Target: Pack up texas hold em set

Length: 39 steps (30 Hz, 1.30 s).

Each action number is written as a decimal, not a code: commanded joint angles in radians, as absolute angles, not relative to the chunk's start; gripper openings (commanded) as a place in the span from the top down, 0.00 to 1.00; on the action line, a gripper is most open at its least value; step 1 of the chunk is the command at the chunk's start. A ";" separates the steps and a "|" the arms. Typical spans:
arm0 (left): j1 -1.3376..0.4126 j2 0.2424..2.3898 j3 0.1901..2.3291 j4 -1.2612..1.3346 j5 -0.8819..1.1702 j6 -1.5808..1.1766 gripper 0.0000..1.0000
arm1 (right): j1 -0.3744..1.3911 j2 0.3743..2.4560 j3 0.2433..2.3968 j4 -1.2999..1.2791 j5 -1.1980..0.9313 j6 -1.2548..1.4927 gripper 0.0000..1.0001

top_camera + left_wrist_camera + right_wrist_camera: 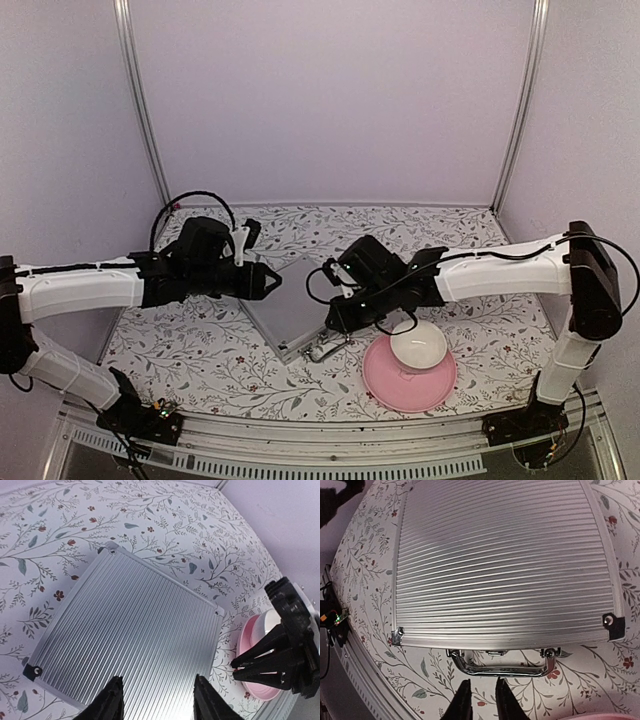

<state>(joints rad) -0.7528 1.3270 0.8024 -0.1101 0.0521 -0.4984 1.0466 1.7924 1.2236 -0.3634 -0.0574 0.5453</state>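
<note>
The silver aluminium briefcase [290, 305] lies shut and flat on the floral table, its ribbed lid up [130, 630] [505, 560]. Its metal handle [502, 667] points toward the table's near edge and also shows in the top view [325, 350]. My left gripper [272, 282] hovers over the case's left part, its jaws wide apart and empty [159, 700]. My right gripper [333, 322] is just in front of the handle, its jaws a narrow gap apart and holding nothing [482, 700]. The card boxes, blue disc and chip stack are out of sight.
A pink plate [385, 388] with a white bowl [418, 345] on it sits right of the handle, under the right arm. The plate's rim shows in the left wrist view [245, 645]. Enclosure walls and metal posts stand behind and at both sides.
</note>
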 commanded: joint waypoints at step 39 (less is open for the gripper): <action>0.166 1.407 0.245 1.121 -0.130 -0.224 0.03 | -0.133 1.396 0.478 0.768 0.007 0.145 0.02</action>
<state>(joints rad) 0.2119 1.3708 0.2584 0.9028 -0.0994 -0.3073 -0.1318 1.4075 0.5262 0.5816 -0.0265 0.1703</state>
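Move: Below both hands lies the closed silver case. Its middle is about 10 cm ahead of the right hand, 12 cm to its left and 5 cm down; its handle is nearly under those fingers, 2 cm left, 1 cm back and 6 cm down. The pink plate sits some 21 cm right and 8 cm back, with the white bowl 23 cm right and 3 cm back, both low. From the left hand the case's middle is level ahead, 8 cm right, 11 cm down. Swinging away from the closed case, already clear of it, both hands arc forward first and then outward and part-way back. The right ends about 45 cm to the right and 19 cm farther out, having climbed and partly sunk; the left ends 37 cm to the left. Each turns outward 50-60 degrees, tips its fingers up, and opens wide. ##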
